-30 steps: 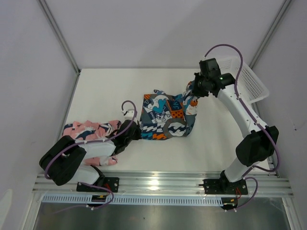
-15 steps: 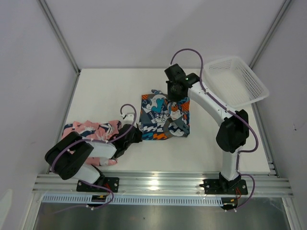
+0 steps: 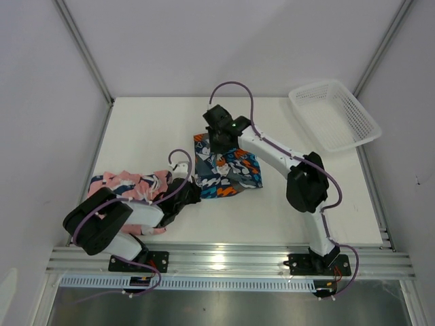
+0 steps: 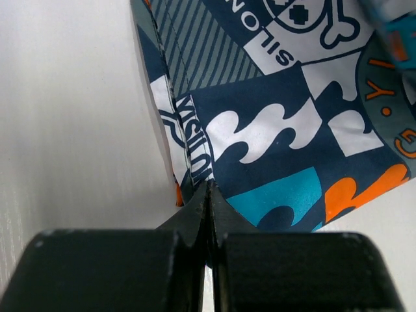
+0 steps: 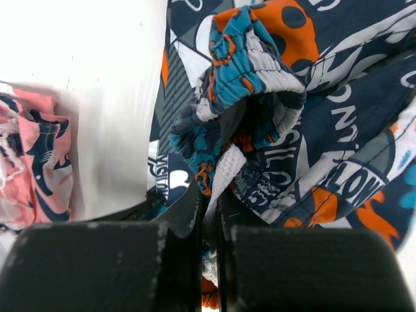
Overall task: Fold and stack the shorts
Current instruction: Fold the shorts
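Observation:
The patterned shorts (image 3: 230,171) in blue, teal, orange and white lie partly folded at the table's middle. My right gripper (image 3: 219,141) hangs over their far left part. It is shut on the bunched waistband (image 5: 250,71), with the white drawstring pinched between the fingers (image 5: 209,195). My left gripper (image 3: 192,192) sits low at the shorts' near left corner. Its tips (image 4: 208,188) are shut on the hem of the patterned shorts (image 4: 273,130). The pink shorts (image 3: 126,182) lie crumpled at the left, partly under my left arm, and show at the left edge of the right wrist view (image 5: 39,149).
A white mesh basket (image 3: 333,115) stands at the back right corner. The right arm stretches diagonally across the table's middle from its base at the near right. The left forearm lies low over the near left area.
My right gripper has swept left from beside the basket, carrying the waistband across and folding the patterned shorts over. The left gripper has stayed at the near left corner.

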Robot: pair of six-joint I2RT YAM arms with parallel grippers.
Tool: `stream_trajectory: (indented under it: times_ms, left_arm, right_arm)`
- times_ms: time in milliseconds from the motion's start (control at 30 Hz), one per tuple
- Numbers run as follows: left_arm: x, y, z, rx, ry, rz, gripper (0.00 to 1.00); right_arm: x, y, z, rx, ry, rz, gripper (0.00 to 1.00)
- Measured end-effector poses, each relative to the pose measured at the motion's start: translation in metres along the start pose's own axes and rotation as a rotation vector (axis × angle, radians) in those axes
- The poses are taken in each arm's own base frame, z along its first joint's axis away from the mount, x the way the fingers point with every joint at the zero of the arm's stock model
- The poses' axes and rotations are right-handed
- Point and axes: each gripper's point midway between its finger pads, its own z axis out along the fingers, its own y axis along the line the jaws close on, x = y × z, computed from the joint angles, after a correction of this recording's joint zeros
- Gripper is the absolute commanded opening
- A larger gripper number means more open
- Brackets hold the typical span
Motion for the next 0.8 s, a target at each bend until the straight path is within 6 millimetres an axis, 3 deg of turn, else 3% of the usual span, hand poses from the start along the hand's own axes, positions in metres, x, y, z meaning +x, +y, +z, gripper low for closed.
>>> stream_trajectory:
  times_ms: [333,400,467,633,800]
  left_arm:
    - [0.003,0.002,-0.007,0.005,0.008,-0.007,0.00]
    - [0.004,0.003,-0.012,0.004,0.018,-0.006,0.00]
    - [0.005,0.005,-0.016,0.000,0.028,-0.004,0.00]
    - [0.002,0.006,-0.027,-0.007,0.038,0.003,0.00]
    - [-0.002,0.007,-0.036,-0.014,0.035,0.004,0.00]
  right_arm:
    - [0.038,0.016,0.063,0.014,0.070,-0.039,0.07]
    - [0.047,0.017,0.073,0.020,0.088,-0.047,0.15]
    - [0.056,0.020,0.081,0.022,0.104,-0.054,0.36]
    - [0.058,0.037,0.085,-0.050,0.107,-0.024,0.56]
    - [0.055,0.052,0.074,-0.188,0.104,0.064,0.59]
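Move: The right hand still grips the gathered waist end of the shorts by its drawstring; the lying left part of the shorts, where it is to be laid, is about 5 cm to its left, 3 cm back and 11 cm below. The shorts' near-left corner is some 12 cm back and 6 cm left of the right hand, and right at the left hand's closed fingertips. The pink shorts lie about 23 cm left of the left hand, roughly level with it. The right hand lets go of the waist end after carrying it down about 9 cm onto the lying cloth: its fingers open over halfway as it bears left, roughly 7 cm in all and slightly back, then rises a little and begins to tilt. The left hand, fingers shut at the near-left corner, draws back and left some 3 cm, then lifts slightly. ##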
